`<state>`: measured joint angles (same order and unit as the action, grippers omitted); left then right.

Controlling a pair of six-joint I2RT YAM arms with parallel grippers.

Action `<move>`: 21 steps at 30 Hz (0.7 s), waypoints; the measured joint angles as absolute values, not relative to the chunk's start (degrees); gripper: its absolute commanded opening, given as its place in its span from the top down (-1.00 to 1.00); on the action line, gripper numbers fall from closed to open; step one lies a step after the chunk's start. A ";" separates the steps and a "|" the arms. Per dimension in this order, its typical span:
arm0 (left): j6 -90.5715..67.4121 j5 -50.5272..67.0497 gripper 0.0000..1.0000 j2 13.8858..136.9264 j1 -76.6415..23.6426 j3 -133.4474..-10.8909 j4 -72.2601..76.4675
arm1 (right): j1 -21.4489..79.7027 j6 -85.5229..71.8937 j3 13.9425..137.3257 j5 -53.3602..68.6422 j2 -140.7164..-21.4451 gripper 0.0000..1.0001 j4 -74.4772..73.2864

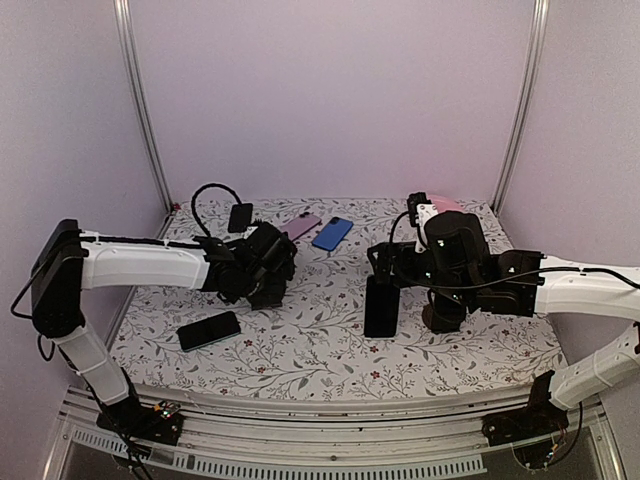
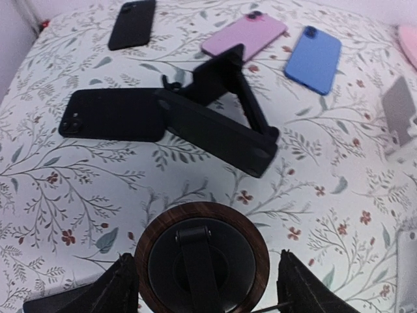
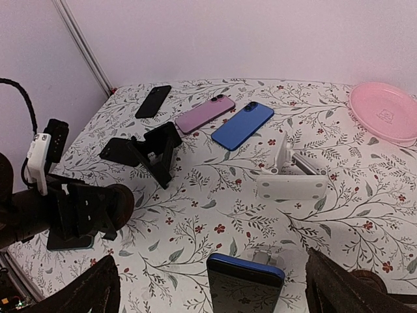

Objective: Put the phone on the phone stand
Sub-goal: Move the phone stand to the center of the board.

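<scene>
A dark phone with a blue rim [image 3: 246, 287] stands upright on a small silver stand [image 3: 264, 258], also in the top view [image 1: 381, 305]. My right gripper [image 3: 210, 262] is open, with its fingers [image 3: 71, 293] wide on either side of this phone and clear of it. My left gripper [image 2: 205, 262] carries a round phone stand with a wooden rim [image 2: 202, 251], tilted off the table with its base facing away. The place where the fingers [image 2: 98, 293] meet it is hidden. From above, that gripper [image 1: 270, 275] is left of centre.
A black folding stand [image 2: 221, 124] has a black phone [image 2: 111, 114] against it. Behind lie another black phone [image 2: 133, 23], a pink phone [image 2: 244, 32] and a blue phone [image 2: 315, 57]. A white stand [image 3: 293, 179], a pink plate [image 3: 384, 111] and a flat phone [image 1: 209, 330] are nearby.
</scene>
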<state>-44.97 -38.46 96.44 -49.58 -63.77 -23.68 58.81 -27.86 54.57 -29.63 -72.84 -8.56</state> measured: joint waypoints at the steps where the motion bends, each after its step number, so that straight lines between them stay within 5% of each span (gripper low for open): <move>1: -43.68 -37.32 0.27 96.44 -50.59 -63.70 -22.70 | 58.81 -27.90 54.57 -29.63 -72.84 -0.98 -8.56; 21: -37.52 -26.55 0.30 107.33 -58.89 -68.75 -15.40 | 58.81 -30.61 54.54 -29.39 -70.46 -0.98 -9.08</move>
<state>-37.52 -26.55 107.33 -58.89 -68.75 -15.40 58.81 -30.61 54.54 -29.39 -70.46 -9.08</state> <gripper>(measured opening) 0.683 0.989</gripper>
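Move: The left hand already holds the wood-rimmed phone stand; the board's centre, where it is going, lies about 13 cm to its right, 4 cm back and some 12 cm below. The black stand is about 13 cm ahead and 2 cm right, and the black phone beside it is 13 cm ahead and 11 cm left. The phone on the white stand is roughly 27 cm right and 4 cm back. From the right hand, the centre is about 18 cm left, 2 cm ahead and 24 cm below. Still gripping the wood-rimmed stand between its spread fingers, the left hand carries it about 12 cm to the right and some 4 cm back, towards the board's centre and the phone on the white stand. It travels level at first, then also sinks about 4.5 cm and eases off, the wrist turning some 20 degrees clockwise on the way. ##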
